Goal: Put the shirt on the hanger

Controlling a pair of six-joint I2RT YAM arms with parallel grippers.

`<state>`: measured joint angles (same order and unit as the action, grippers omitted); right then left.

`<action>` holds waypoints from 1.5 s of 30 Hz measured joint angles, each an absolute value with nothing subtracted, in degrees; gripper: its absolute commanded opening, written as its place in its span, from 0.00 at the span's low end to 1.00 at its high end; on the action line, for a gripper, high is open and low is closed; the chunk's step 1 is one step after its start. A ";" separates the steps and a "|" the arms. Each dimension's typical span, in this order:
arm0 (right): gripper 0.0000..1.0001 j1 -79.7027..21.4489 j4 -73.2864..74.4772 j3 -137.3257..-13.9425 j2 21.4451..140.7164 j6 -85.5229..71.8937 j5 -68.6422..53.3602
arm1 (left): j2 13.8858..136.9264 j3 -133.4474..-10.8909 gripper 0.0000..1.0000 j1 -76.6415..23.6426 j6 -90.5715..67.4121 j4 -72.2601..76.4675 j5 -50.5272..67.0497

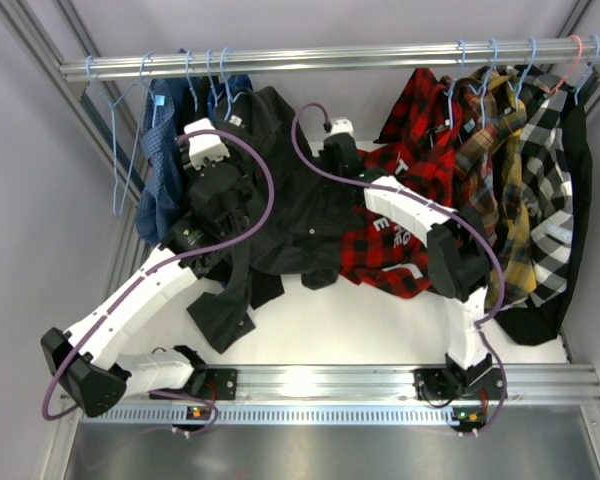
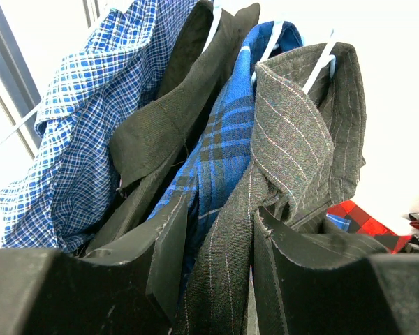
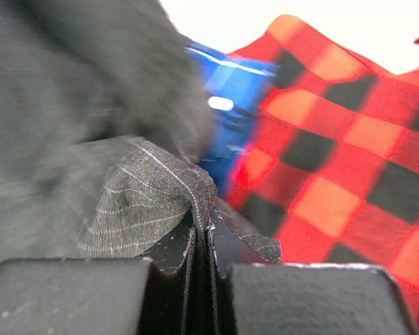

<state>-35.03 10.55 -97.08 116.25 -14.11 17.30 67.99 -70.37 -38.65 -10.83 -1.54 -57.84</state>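
The dark pinstriped shirt (image 1: 290,190) hangs from the rail and drapes down over the table. Its collar (image 2: 293,118) sits round the light-blue wire hanger (image 2: 320,64), of which only a short piece shows. My left gripper (image 2: 220,216) reaches up just under the collar, and the shirt's front edge runs between its fingers, filling the gap. My right gripper (image 3: 208,216) is shut on a fold of the same pinstriped cloth (image 3: 146,195), to the right of the collar in the top view (image 1: 338,145).
A blue checked shirt (image 2: 77,139), a black garment (image 2: 174,118) and a blue plaid shirt (image 2: 223,139) hang close on the left. A red-and-black plaid shirt (image 1: 390,240) lies under the right arm. Several more shirts (image 1: 520,150) hang from the rail (image 1: 330,58). An empty hanger (image 1: 120,150) hangs far left.
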 measured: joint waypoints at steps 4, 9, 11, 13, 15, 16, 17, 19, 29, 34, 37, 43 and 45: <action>0.39 -31.51 13.21 -97.03 117.38 -13.96 16.38 | 68.07 -70.37 0.00 -38.65 -11.09 -1.54 -57.93; 0.90 -32.12 13.96 -89.78 113.12 -14.68 12.43 | 69.89 -71.20 0.00 -38.61 -12.82 -1.80 -59.24; 0.99 -32.71 15.33 -86.76 111.00 -14.63 10.96 | 70.83 -71.35 0.00 -38.61 -14.57 -1.85 -60.18; 1.00 -33.21 16.69 -84.07 108.33 -14.83 9.52 | 71.29 -71.35 0.00 -38.61 -16.67 -2.04 -61.30; 1.00 -33.76 17.30 -81.30 104.68 -15.20 8.64 | 71.29 -71.35 0.00 -38.61 -18.90 -2.17 -62.08; 0.99 -34.30 17.65 -79.79 102.02 -15.44 8.12 | 71.29 -71.33 0.00 -38.61 -19.92 -2.20 -62.46; 1.00 -34.94 17.67 -78.89 100.01 -15.57 7.81 | 71.22 -71.20 0.00 -38.61 -21.10 -2.17 -62.67; 0.99 -37.21 17.67 -77.19 95.13 -15.66 7.27 | 70.98 -70.59 0.00 -38.61 -22.96 -2.15 -62.63; 0.99 -55.33 8.32 -59.40 75.70 -18.68 3.84 | 70.35 -68.84 0.02 -38.39 -23.88 -1.13 -58.96; 0.99 -61.41 -0.21 -50.22 77.10 -24.36 5.48 | 69.87 -67.90 0.14 -38.20 -22.72 -0.95 -57.12; 0.99 -67.22 -5.80 -50.48 82.17 -25.98 8.16 | 68.79 -67.37 0.22 -38.13 -21.89 -0.49 -56.16; 0.99 -77.38 -13.23 -58.43 97.58 -24.88 10.92 | 65.47 -66.59 0.73 -38.17 -19.25 -2.92 -54.48; 0.99 -79.18 -13.67 -61.89 102.26 -24.10 10.94 | 64.12 -66.59 0.81 -38.26 -19.07 -4.73 -52.64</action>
<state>-79.18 -13.67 -61.89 102.26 -24.10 10.94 64.12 -66.59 -38.26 -19.07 -4.73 -52.64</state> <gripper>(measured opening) 0.993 0.731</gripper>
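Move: The right hand, shut on the dark shirt, has the shirt's loose cuff end about 35 cm back, 29 cm left and 20 cm below. The front rail runs some 11 cm back of that cuff, level with it sideways; the red plaid shirt is about 11 cm back, 12 cm right and 10 cm below the hand. The left hand, on the dark shirt near its collar, has the cuff about 20 cm back, 4 cm left and 40 cm below. Right hand releases the shirt and swings about 40 cm back, 20 left, towards the cuff; left fingers open. ##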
